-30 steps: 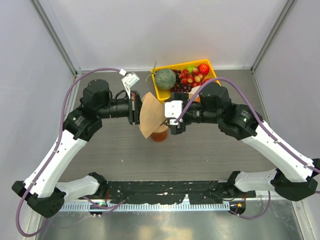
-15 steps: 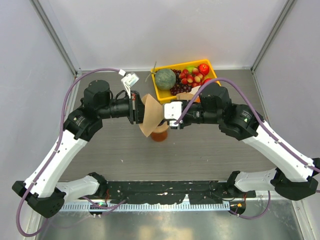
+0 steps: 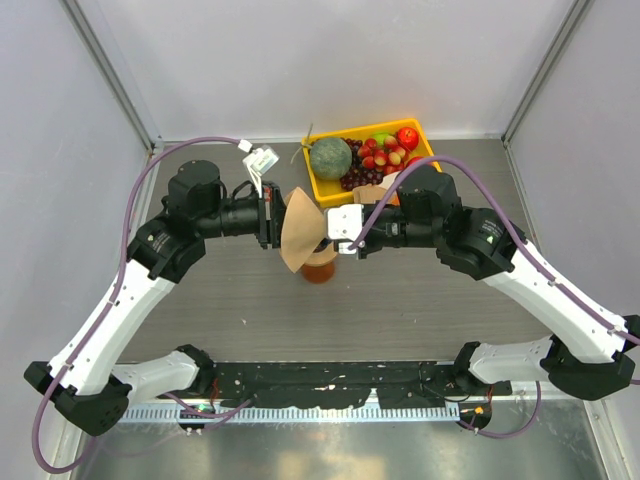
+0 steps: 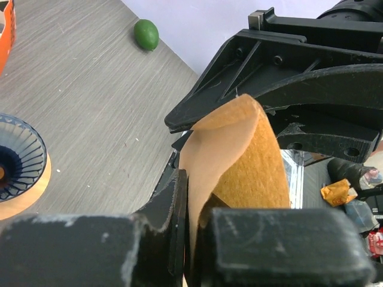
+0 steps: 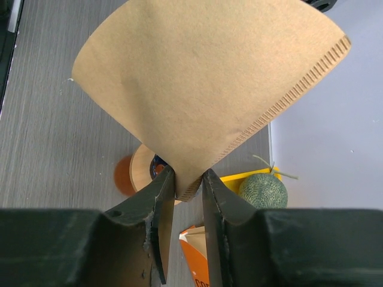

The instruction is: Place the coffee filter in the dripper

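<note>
The coffee filter [image 3: 299, 234], a tan paper cone, hangs in the air between my two grippers. My left gripper [image 3: 272, 222] is shut on its edge; in the left wrist view the filter [image 4: 239, 161] bulges open past the jaws. My right gripper [image 3: 335, 238] is shut on the filter's pointed tip [image 5: 187, 182], and the fan [image 5: 197, 84] spreads above it. The dark blue dripper [image 4: 18, 156] sits in an orange-brown stand [image 3: 320, 270] on the table just below the filter. A sliver of the dripper [image 5: 157, 165] shows behind the filter.
A yellow tray [image 3: 318, 185] at the back holds a green melon [image 3: 330, 157] and small fruits. An orange-and-white carton [image 5: 200, 257] lies near the tray. A small green fruit [image 4: 146, 34] lies on the table. White walls close in on all sides.
The filter has turned a little and looks narrower from above. My right gripper has shifted slightly up and left at the tip. The left arm has barely moved.
</note>
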You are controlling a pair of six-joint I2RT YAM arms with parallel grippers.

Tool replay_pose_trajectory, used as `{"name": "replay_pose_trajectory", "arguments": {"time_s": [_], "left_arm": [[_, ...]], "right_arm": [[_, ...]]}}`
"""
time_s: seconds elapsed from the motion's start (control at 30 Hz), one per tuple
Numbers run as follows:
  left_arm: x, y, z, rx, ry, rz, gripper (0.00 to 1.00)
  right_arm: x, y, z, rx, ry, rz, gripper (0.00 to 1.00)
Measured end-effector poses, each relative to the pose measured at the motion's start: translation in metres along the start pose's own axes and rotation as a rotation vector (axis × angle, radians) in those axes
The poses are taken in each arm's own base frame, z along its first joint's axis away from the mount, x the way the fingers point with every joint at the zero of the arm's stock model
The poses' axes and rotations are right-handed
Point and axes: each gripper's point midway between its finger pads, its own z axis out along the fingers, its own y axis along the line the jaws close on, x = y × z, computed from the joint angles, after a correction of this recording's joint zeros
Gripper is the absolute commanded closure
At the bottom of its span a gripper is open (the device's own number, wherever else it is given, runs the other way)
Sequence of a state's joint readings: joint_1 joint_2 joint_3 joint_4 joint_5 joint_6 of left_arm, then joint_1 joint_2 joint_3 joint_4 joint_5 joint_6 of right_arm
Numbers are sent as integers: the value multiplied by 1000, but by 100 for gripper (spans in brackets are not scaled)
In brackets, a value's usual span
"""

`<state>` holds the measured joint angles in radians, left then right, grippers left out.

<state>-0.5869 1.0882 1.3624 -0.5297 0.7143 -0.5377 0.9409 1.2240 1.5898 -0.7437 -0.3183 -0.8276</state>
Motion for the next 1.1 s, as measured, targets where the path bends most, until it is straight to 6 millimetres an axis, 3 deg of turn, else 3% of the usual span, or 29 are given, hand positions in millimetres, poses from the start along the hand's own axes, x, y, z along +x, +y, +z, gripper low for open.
{"name": "replay_pose_trajectory", "arguments": {"time_s": [0.07, 0.2, 0.33, 0.5, 0.73, 1.1], "left_arm": [[0, 0, 0, 0, 2, 5, 75], [2, -1, 0, 11, 10, 19, 62], [3, -4, -1, 30, 17, 23, 58], [4, -6, -1, 46, 21, 45, 43], [8, -8, -7, 63, 30, 170, 32], [13, -18, -26, 127, 58, 540, 30]], "right_arm": [[1, 1, 0, -7, 2, -3, 73], [3, 6, -1, -25, 12, 0, 75], [6, 10, -1, -40, 20, 4, 76], [5, 14, -1, -59, 15, 8, 82], [0, 24, -2, -116, -10, 47, 89], [-2, 64, -8, -315, -21, 155, 88]]}}
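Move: The coffee filter hangs between the hands, its wide end in the left hand's shut fingers and its point between the right's part-open ones. Its middle is about 4 cm left of, 1 cm ahead of and 1 cm above the right hand, and some 3 cm right of and 1 cm back from the left. From the right hand the blue dripper is roughly 5 cm ahead, 2 cm left and 18 cm below; the filter box is about 17 cm ahead, 12 cm right and 32 cm lower. Back and down goes the right hand, about 6 cm in all and mostly late, once its fingers have narrowed to pinch the filter's pointed end; its wrist turns some 20 degrees. Meanwhile the left fingers open wide and let go of the wide end, and that hand draws back about 3 cm and 2 cm to its left, rolling roughly 30 degrees. ##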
